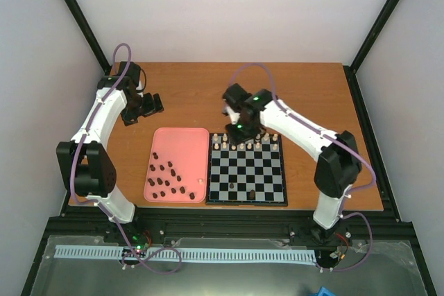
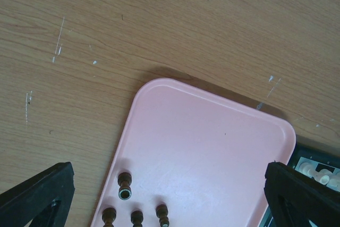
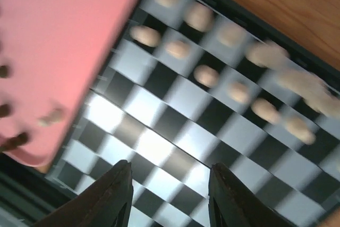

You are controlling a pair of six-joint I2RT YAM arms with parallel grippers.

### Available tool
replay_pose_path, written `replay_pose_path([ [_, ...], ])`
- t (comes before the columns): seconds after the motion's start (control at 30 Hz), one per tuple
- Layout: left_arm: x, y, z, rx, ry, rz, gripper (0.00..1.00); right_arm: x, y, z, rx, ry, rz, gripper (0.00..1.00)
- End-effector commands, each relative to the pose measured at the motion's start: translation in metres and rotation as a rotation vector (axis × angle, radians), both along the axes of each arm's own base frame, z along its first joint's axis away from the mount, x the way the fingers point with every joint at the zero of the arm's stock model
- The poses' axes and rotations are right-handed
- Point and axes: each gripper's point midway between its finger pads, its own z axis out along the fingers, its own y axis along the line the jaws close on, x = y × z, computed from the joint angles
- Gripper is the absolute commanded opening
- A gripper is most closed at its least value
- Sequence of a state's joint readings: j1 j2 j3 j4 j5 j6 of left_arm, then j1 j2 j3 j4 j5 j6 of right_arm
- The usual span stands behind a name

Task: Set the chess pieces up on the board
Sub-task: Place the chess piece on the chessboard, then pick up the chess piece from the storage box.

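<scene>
The checkered board (image 1: 258, 171) lies right of the pink tray (image 1: 182, 145). Cream pieces (image 1: 244, 143) fill most of its two far rows, and two dark pieces (image 1: 251, 193) stand near its front edge. Several dark pieces (image 1: 165, 178) and one cream piece (image 1: 201, 181) lie on the tray. My left gripper (image 1: 143, 110) is open and empty beyond the tray's far left corner. Its wrist view shows the gripper (image 2: 169, 184) above the tray (image 2: 212, 142) and some dark pieces (image 2: 124, 184). My right gripper (image 1: 238, 128) hovers open and empty over the board's far rows. Its wrist view shows the gripper (image 3: 170, 184) over the board (image 3: 159, 147), with blurred cream pieces (image 3: 207, 75).
The wooden table (image 1: 305, 95) is bounded by black frame posts and white walls. The tray's edge (image 3: 58, 51) sits right against the board's left side. The board's far corner with cream pieces (image 2: 319, 173) shows at the right of the left wrist view.
</scene>
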State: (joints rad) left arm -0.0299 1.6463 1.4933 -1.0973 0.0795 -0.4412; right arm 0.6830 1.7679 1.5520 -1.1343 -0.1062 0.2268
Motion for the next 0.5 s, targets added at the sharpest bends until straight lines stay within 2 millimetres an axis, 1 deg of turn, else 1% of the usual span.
replay_pose_path([
  [0.0, 0.003, -0.001, 0.020, -0.011, -0.061, 0.001, 1.00, -0.022, 0.075, 0.004, 0.063, 0.012, 0.154, 0.40],
  [0.1, 0.000, -0.002, 0.022, -0.012, -0.065, -0.001, 1.00, -0.041, 0.120, -0.008, 0.073, 0.027, 0.261, 0.41],
  [0.17, -0.002, 0.000, 0.023, -0.006, -0.066, -0.001, 1.00, -0.056, 0.141, -0.018, 0.078, 0.042, 0.320, 0.41],
  [0.2, -0.003, 0.000, 0.023, -0.003, -0.065, -0.002, 1.00, -0.062, 0.148, -0.023, 0.077, 0.053, 0.343, 0.41],
  [0.27, -0.006, 0.000, 0.024, -0.003, -0.068, -0.003, 1.00, -0.077, 0.158, -0.036, 0.070, 0.089, 0.384, 0.41],
  [0.33, -0.008, -0.001, 0.024, -0.008, -0.071, -0.005, 1.00, -0.088, 0.162, -0.045, 0.060, 0.116, 0.415, 0.41],
  [0.4, -0.009, -0.002, 0.024, -0.013, -0.072, -0.006, 1.00, -0.096, 0.165, -0.053, 0.060, 0.141, 0.446, 0.41],
  [0.47, -0.010, -0.002, 0.023, -0.015, -0.070, -0.008, 1.00, -0.100, 0.163, -0.063, 0.045, 0.160, 0.455, 0.41],
])
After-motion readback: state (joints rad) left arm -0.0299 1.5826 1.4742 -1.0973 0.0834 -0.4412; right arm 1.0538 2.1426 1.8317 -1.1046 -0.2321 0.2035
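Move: The last white pawn, in the pink tray, lies about 16 cm to the right gripper's left, 9 cm back and 11 cm below. A dark end piece stands some 3 cm left of that pawn and 6 cm nearer the base, another dark piece about 7 cm left and 3 cm nearer. The chessboard's middle is roughly 2 cm right of the hand and 5 cm back. From the left gripper, the pawn is about 20 cm right, 15 cm back and 14 cm below. Sweep the empty right gripper quickly left, about 16 cm, off the chessboard and over to the lone white pawn in the tray, drawing back some 9 cm as you go; after a slight early rise, sink towards the pawn. Turn the wrist about 25 degrees counter-clockwise and keep the fingers part-open. Ease the left hand up a little. ##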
